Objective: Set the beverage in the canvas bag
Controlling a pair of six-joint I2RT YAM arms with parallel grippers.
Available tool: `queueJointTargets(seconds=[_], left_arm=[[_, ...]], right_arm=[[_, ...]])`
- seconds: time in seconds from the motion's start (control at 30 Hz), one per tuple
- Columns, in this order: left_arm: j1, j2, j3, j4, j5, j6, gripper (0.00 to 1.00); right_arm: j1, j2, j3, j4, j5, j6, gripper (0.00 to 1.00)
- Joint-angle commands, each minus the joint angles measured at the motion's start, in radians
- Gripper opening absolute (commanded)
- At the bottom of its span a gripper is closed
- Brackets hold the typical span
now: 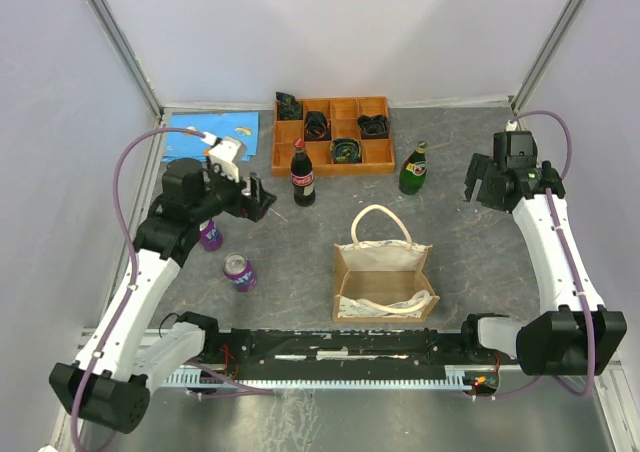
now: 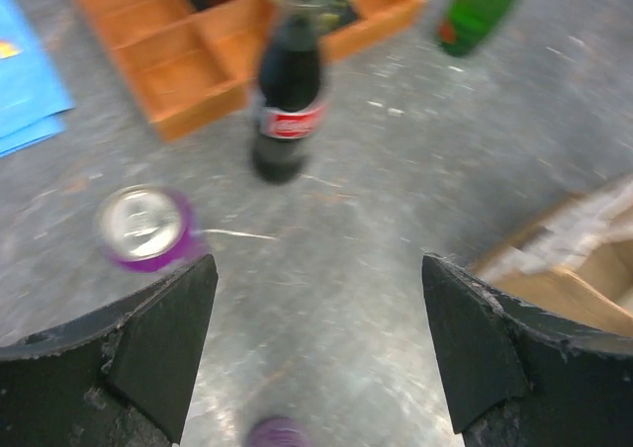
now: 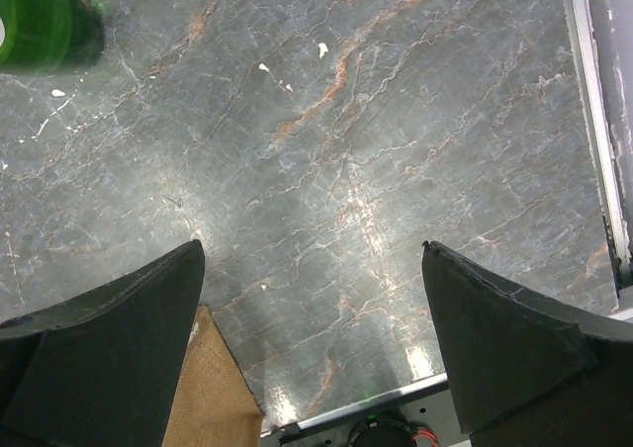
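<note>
The canvas bag stands open at the table's middle front, one handle up, the other folded down; an edge of it shows in the left wrist view, a corner in the right. Beverages: a dark cola bottle, a green bottle, and three purple cans. One can sits beside my left finger. My left gripper is open and empty, just left of the cola bottle. My right gripper is open, right of the green bottle.
A wooden compartment tray with dark items sits at the back behind the cola bottle. A blue sheet lies at the back left. White walls close in the sides and back. The left wrist view is blurred.
</note>
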Motion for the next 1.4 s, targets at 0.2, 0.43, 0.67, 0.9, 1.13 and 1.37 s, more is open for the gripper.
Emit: queueJointTargets(seconds=[0.2,0.43,0.67,0.9,1.13,1.37], left_arm=[[-0.266,0.114,0.119,-0.088,0.183,-0.083,0.91],[-0.456,0.196,0.092,-0.021,0.19,-0.203,0.91],[-0.599,0.26,0.046,0.043,0.11,-0.284,0.91],[-0.672,0.364,0.064,0.078,-0.024,-0.386,0.91],[-0.729,0.451,0.088,0.057,-0.121,-0.424,0.91],[-0.751,0.513,0.178,0.028,-0.168,-0.347,0.25]], right_arm=[[-0.006,-0.032,0.039,-0.039,0.004,-0.022,0.99],[-0.005,-0.092,0.022,-0.084,-0.014,0.023,0.99],[-0.005,-0.17,-0.015,-0.135,0.007,0.019,0.99],[-0.004,-0.208,-0.017,-0.193,0.024,0.006,0.99],[-0.004,-0.223,-0.033,-0.206,0.038,-0.011,0.99],[-0.005,-0.231,-0.011,-0.214,0.018,-0.032,0.99]])
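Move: The canvas bag's middle lies some 31 cm to the right of the left hand, 15 cm back and 19 cm below; the Coke bottle stands about 12 cm ahead and 8 cm right of this hand, the nearest purple can about 9 cm back and 8 cm left. From the right hand the bag is roughly 19 cm back, 21 cm left and 12 cm lower, with the green bottle some 7 cm ahead and 14 cm left. The canvas bag's left rim, near its far corner, is what the open left hand goes to: it sweeps about 21 cm right and 12 cm back, then sinks some 11 cm while its fingers tip downward. At the rim the fingers close to about half and take the edge between them. The open right hand draws back some 7 cm towards level with the bag, touching nothing. ##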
